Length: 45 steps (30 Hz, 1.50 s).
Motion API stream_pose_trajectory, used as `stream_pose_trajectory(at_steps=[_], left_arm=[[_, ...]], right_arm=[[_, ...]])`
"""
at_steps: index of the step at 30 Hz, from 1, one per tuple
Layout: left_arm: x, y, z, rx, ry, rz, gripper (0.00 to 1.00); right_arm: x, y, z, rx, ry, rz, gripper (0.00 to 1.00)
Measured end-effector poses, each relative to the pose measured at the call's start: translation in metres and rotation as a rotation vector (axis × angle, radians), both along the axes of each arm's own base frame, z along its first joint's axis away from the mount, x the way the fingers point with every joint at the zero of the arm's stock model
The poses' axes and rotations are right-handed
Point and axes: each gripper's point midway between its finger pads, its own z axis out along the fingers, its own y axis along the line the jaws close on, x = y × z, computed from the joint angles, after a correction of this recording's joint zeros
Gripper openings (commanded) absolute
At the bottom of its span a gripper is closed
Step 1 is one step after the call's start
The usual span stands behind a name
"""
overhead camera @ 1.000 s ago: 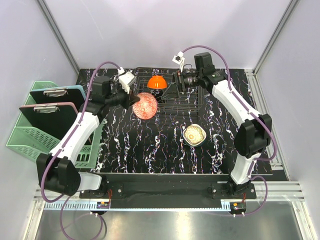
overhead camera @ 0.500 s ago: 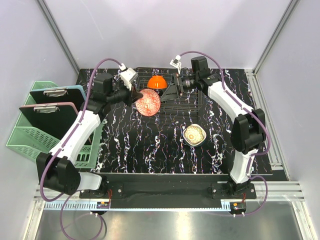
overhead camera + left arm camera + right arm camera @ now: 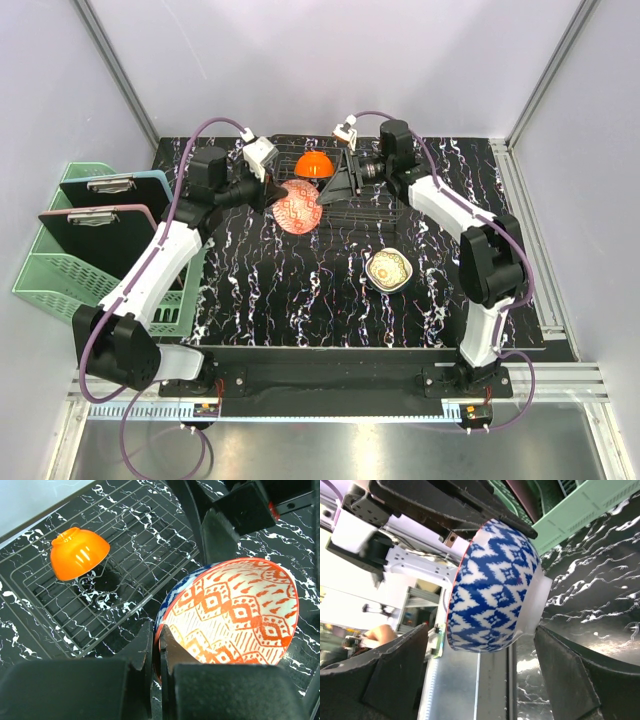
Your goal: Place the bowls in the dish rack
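Note:
My left gripper (image 3: 159,650) is shut on the rim of a bowl (image 3: 235,615) that is red-patterned inside and blue-and-white outside. It holds the bowl (image 3: 298,205) tilted on edge, just off the left front of the dish rack (image 3: 375,205). My right gripper (image 3: 338,183) is open and faces the bowl. In the right wrist view the bowl's blue-and-white outside (image 3: 495,585) sits between that gripper's spread fingers (image 3: 395,675), apart from both. An orange bowl (image 3: 313,163) lies upside down on the rack (image 3: 135,540). A cream bowl with a floral inside (image 3: 389,269) stands on the table.
A mint-green slatted basket (image 3: 60,275) holding clipboards stands off the table's left edge. The black marbled table (image 3: 300,300) ends at white walls behind and at both sides. The right arm's links reach over the rack's right half.
The left arm has carried the patterned bowl slightly up and right, toward the rack. The right gripper has moved left, closer round the bowl, still spread wide.

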Motion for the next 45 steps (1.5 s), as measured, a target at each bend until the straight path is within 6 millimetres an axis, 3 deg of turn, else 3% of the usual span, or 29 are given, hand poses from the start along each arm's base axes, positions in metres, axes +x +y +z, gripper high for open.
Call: stream_pose_trajectory(at_steps=[11,16,21,22,24,26,28,29,30,33,36,45], left_arm=[[-0.002,-0.003,0.0,0.0,0.002,-0.009,0.0],[-0.003,-0.004,0.0,-0.003,0.001,-0.013,0.0],[-0.003,-0.004,0.001,-0.005,0.001,-0.016,0.0],[-0.003,-0.004,0.001,-0.004,0.002,-0.014,0.0],[-0.003,-0.004,0.0,-0.004,0.003,-0.013,0.0],[-0.003,-0.004,0.001,-0.004,0.003,-0.014,0.0],[-0.003,-0.004,0.0,-0.002,0.001,-0.014,0.0],[-0.003,-0.004,0.0,-0.002,0.002,-0.014,0.02],[-0.003,-0.004,0.0,-0.001,0.001,-0.013,0.2],[-0.002,-0.003,0.001,0.004,-0.009,-0.011,0.45],[0.0,-0.003,0.002,0.013,-0.027,-0.01,0.58],[0.004,0.008,-0.003,0.056,-0.045,0.025,0.81]], right_arm=[[-0.003,0.015,-0.003,0.047,0.075,0.044,0.9],[-0.002,0.016,-0.003,0.049,0.083,0.044,0.8],[-0.002,0.015,-0.006,0.046,0.093,0.038,0.52],[-0.001,0.015,-0.006,0.045,0.098,0.034,0.41],[-0.001,0.015,-0.007,0.044,0.1,0.034,0.31],[-0.001,0.015,-0.007,0.044,0.1,0.034,0.1],[-0.001,0.015,-0.007,0.044,0.101,0.034,0.0],[-0.001,0.015,-0.007,0.044,0.101,0.033,0.0],[-0.001,0.015,-0.007,0.045,0.099,0.033,0.0],[-0.002,0.015,-0.009,0.044,0.102,0.035,0.0],[-0.005,0.016,-0.011,0.036,0.112,0.044,0.0],[0.005,0.018,-0.035,-0.062,0.109,-0.029,0.0]])
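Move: The red patterned bowl hangs pinched by its rim in my left hand, its middle about 5 cm right, 3 cm back and 3 cm below. From my open right hand it is some 6 cm left and 2 cm back, about level. From my right hand the orange bowl stands about 16 cm ahead, 3 cm left and 14 cm down; the rack's middle is about 12 cm ahead, 3 cm right; the patterned bowl is 12 cm back, 16 cm right. I hold my left hand nearly still with the bowl while my right hand edges about 1.5 cm left towards the bowl and closes until it pinches it, one finger at the rim, the other on the foot. Then my left fingers open wide and let go of the rim, and my right hand sinks roughly 2.5 cm, carrying the bowl. ##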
